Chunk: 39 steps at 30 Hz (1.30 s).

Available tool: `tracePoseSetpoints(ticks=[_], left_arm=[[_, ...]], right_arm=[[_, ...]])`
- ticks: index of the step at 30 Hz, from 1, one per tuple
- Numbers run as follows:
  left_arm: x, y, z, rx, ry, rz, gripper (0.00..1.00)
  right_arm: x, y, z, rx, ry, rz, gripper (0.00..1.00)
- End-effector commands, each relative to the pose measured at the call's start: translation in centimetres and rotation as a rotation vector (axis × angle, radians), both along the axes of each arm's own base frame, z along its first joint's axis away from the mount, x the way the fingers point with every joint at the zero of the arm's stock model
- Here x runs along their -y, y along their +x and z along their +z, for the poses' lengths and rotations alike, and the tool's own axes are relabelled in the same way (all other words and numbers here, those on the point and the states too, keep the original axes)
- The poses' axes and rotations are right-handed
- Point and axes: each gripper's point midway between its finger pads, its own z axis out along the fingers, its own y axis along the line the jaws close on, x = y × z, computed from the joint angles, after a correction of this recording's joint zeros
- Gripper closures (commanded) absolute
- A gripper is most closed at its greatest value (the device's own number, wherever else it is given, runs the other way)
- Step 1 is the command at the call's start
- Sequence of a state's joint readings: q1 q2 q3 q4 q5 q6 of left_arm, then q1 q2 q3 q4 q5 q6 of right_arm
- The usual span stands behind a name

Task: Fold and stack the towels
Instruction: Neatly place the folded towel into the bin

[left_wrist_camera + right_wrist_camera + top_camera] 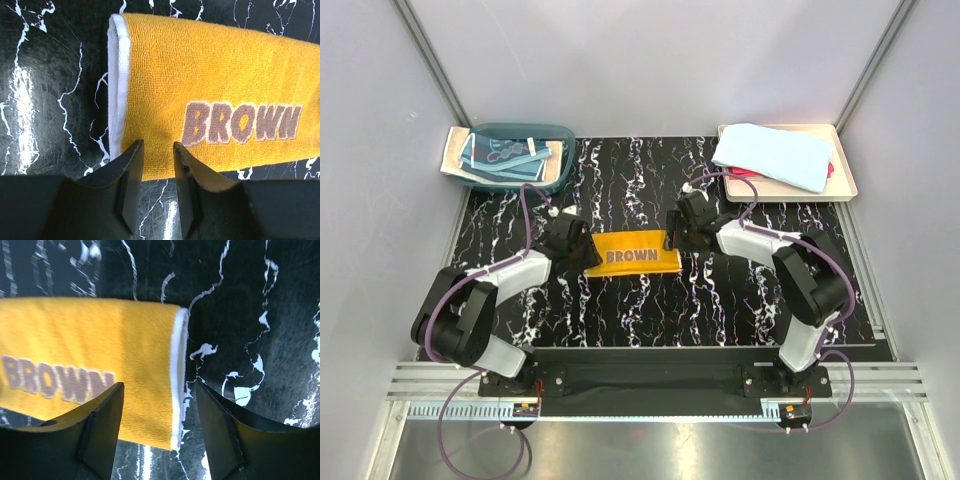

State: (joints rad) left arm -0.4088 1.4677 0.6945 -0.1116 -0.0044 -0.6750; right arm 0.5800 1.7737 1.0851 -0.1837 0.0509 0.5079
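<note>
An orange-yellow towel (632,257) with brown "BROWN" lettering lies folded into a strip on the black marbled table. My left gripper (578,247) is at its left end. In the left wrist view that gripper (157,145) is open, its tips over the near edge of the towel (200,75), with bare table showing between the fingers. My right gripper (680,238) is at the right end. It is open (159,385) above the white-edged end of the towel (100,340), holding nothing. A light blue towel (775,155) lies on the cream tray (845,187), with a red towel (832,168) peeking out beneath it.
A translucent teal basin (560,175) stands at the back left with dark teal and blue cloths (500,152) inside, on a cream sheet (454,155). Grey walls enclose the table on three sides. A metal rail runs along the near edge.
</note>
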Motion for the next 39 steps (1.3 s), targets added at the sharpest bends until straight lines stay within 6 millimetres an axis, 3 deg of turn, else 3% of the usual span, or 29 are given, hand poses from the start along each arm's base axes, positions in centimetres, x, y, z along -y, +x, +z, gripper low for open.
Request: tracePoseSetpoints(ticks=[1,10,21,24,28,31,34,37,39], left_arm=[[0.4,1.4,2.2,0.068,-0.009,-0.011,0.65],[0.6,1.4,1.7,0.058,-0.012,-0.012,0.65],[0.8,1.7,2.1,0.066,-0.021,-0.008,0.65],[0.8,1.7,2.2,0.065,-0.020,-0.008,0.65],[0.9,1.9,3.3,0.077,-0.021,-0.014,0.65],[1.4,2.2,5.7,0.102,-0.049,-0.031,0.64],[1.7,1.9,8.8,0.128,-0.071,-0.051,0.64],[1.8,1.7,13.5,0.185,-0.092,-0.078,0.64],[1.8,1.8,17.1,0.240,-0.098,-0.090,0.64]], right_arm=[[0.2,-0.2,-0.9,-0.031,-0.025,0.015,0.34],[-0.7,-1.2,-1.8,-0.042,-0.042,0.045,0.37],[-1.9,-2.6,-4.2,-0.087,-0.104,0.047,0.45],[-1.5,-2.9,-4.8,-0.096,-0.143,0.039,0.54],[0.2,-3.0,-5.0,-0.102,-0.223,0.011,0.85],[1.2,-2.9,-4.7,-0.096,-0.283,0.007,0.99],[2.4,-2.1,-3.6,-0.064,-0.354,-0.007,1.00],[3.4,-0.4,-1.1,0.001,-0.449,-0.012,1.00],[3.9,2.6,1.5,0.075,-0.521,-0.022,1.00]])
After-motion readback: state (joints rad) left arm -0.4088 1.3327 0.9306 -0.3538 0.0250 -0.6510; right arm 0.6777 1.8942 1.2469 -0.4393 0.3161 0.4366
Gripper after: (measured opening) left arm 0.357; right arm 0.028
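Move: The folded orange towel lies flat between the hands, its middle about 7 cm to the right hand's left, 2 cm back and 3 cm below; the right fingers stand open above its right end. From the same hand the white bin with the light-blue towel on it is some 23 cm to the right and 16 cm farther out, while the teal basket is about 31 cm left and 17 cm farther out. From the left hand the orange towel's middle lies some 8 cm to the right, 2 cm ahead and 2 cm below. The right hand sinks about 3 cm onto the right end of the folded orange towel, easing back and left by some 2 cm each as its fingers slowly narrow, then shuts them to pinch the cloth just in from the white-edged end and drags it about 3.5 cm to the right, beginning to rise and rolling some 20 degrees, left side down. The left hand waits over the towel's left end with its fingers part open, then lifts quickly away by about 10 cm, holding nothing. ##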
